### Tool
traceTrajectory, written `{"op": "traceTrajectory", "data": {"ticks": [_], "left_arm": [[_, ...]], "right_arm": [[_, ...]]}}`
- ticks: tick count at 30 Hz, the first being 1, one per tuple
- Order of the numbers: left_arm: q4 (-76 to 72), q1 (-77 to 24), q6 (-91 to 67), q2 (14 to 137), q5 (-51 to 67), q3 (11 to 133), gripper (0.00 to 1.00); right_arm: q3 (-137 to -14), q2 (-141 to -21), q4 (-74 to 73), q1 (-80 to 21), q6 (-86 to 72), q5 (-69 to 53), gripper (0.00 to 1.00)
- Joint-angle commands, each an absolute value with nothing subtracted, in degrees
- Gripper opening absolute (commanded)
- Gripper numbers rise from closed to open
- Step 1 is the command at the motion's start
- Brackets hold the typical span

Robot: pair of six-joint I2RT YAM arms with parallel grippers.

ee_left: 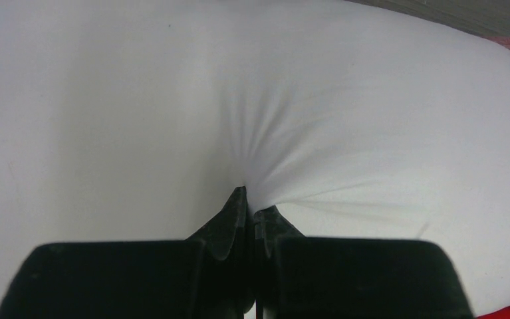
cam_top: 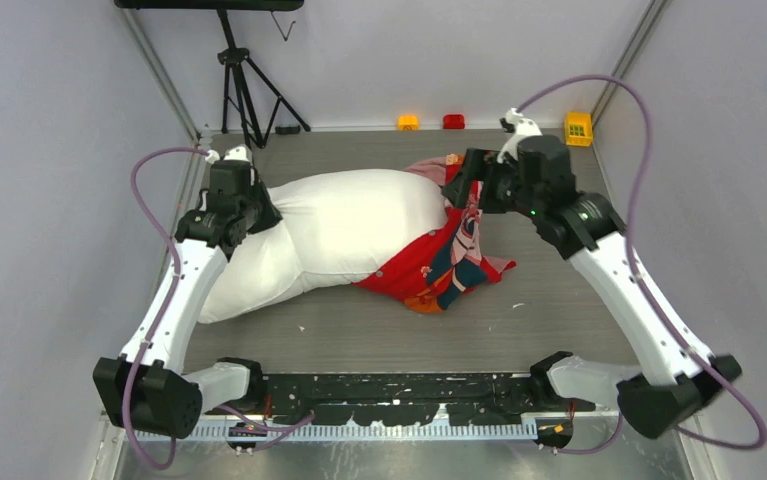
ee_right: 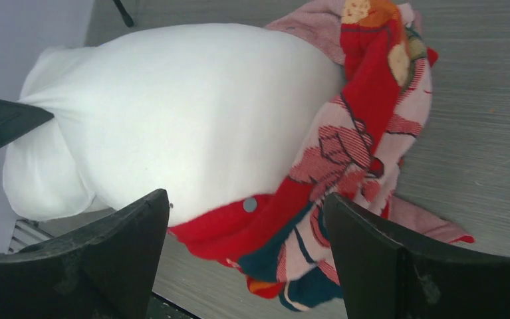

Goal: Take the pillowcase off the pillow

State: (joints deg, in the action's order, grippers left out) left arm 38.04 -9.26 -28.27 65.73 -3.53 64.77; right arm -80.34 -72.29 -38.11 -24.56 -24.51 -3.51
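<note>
The white pillow (cam_top: 339, 235) lies across the table, most of it bare. The red printed pillowcase (cam_top: 444, 260) is bunched over its right end, with pink reverse showing at the back. My left gripper (cam_top: 259, 215) is at the pillow's left end; in the left wrist view the left gripper (ee_left: 252, 203) is shut on a pinch of the pillow (ee_left: 305, 100), with creases fanning out from the tips. My right gripper (cam_top: 464, 180) hovers above the pillowcase's far edge. In the right wrist view the right gripper (ee_right: 245, 195) is open and holds nothing, with the pillowcase (ee_right: 365, 119) and pillow (ee_right: 185, 113) below it.
A black tripod (cam_top: 244, 90) stands at the back left. Small orange (cam_top: 408, 122), red (cam_top: 454, 121) and yellow (cam_top: 578, 128) blocks sit along the back wall. Grey walls close in on both sides. A black strip (cam_top: 399, 385) runs along the near edge.
</note>
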Motion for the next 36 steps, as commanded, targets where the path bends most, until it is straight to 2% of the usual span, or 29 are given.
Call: {"op": "traceTrajectory", "data": {"ticks": [1,6,11,20,22,24,26,27,31,36], "left_arm": [[33.12,-8.61,-31.88,66.91,-7.09,69.19,0.00],[32.61,-8.62,-33.48,66.65,-7.44,68.36,0.00],[32.93,-8.64,-33.67,65.97,-7.73,67.99,0.00],[34.79,-8.61,-32.82,64.75,-8.77,68.40,0.00],[34.93,-8.62,-32.58,64.46,-9.49,68.02,0.00],[34.97,-8.50,-31.28,64.34,-11.14,67.87,0.00],[36.06,-7.00,-29.91,64.75,-13.10,68.69,0.00],[36.80,-5.24,-29.80,65.02,-12.75,69.30,0.00],[36.42,3.34,-31.83,63.85,-7.05,69.21,0.00],[34.81,4.14,-32.43,61.69,-9.90,67.28,0.00]], "right_arm": [[-76.53,-63.20,-44.15,-25.04,-21.30,0.86,0.90],[-66.72,-58.46,-48.91,-27.33,-22.13,1.30,0.91],[-55.69,-56.35,-39.30,-27.53,-25.81,-8.62,0.91],[-52.49,-63.65,-32.36,-28.81,-26.03,-10.33,0.90],[-52.53,-64.17,-32.97,-28.75,-26.65,-6.38,0.74],[-52.45,-63.57,-34.07,-28.76,-28.74,2.28,0.44],[-51.11,-61.38,-34.55,-28.57,-33.05,12.70,0.08],[-50.21,-60.14,-34.50,-28.02,-34.57,17.14,0.01],[-47.05,-56.06,-34.53,-20.30,-38.59,21.10,0.00],[-44.53,-49.40,-35.58,-11.30,-42.50,26.15,0.00]]}}
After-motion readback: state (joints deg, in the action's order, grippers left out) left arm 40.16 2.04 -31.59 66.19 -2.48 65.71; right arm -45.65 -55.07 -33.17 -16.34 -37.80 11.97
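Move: The pillowcase, bunched at the pillow's right end, has its middle about 9 cm back, 1 cm right and 19 cm below my open right hand. The pillow's middle is some 32 cm left of that hand, 9 cm back and 20 cm lower; the red block stands about 20 cm straight ahead. My left hand already grips the pillow's cover: the pillow's middle is about 10 cm right, 4 cm back and 12 cm below it, the pillowcase about 42 cm right and 5 cm back. I draw my open right hand back about 10 cm and, after a small rise, down some 15 cm onto the pillowcase, tipping the fingers downward. I shut them on a fold, then haul it right and a little forward, turning the wrist clockwise. My left hand keeps its pinch on the pillow and, late on, pulls left about 6 cm, against the right hand's pull. ##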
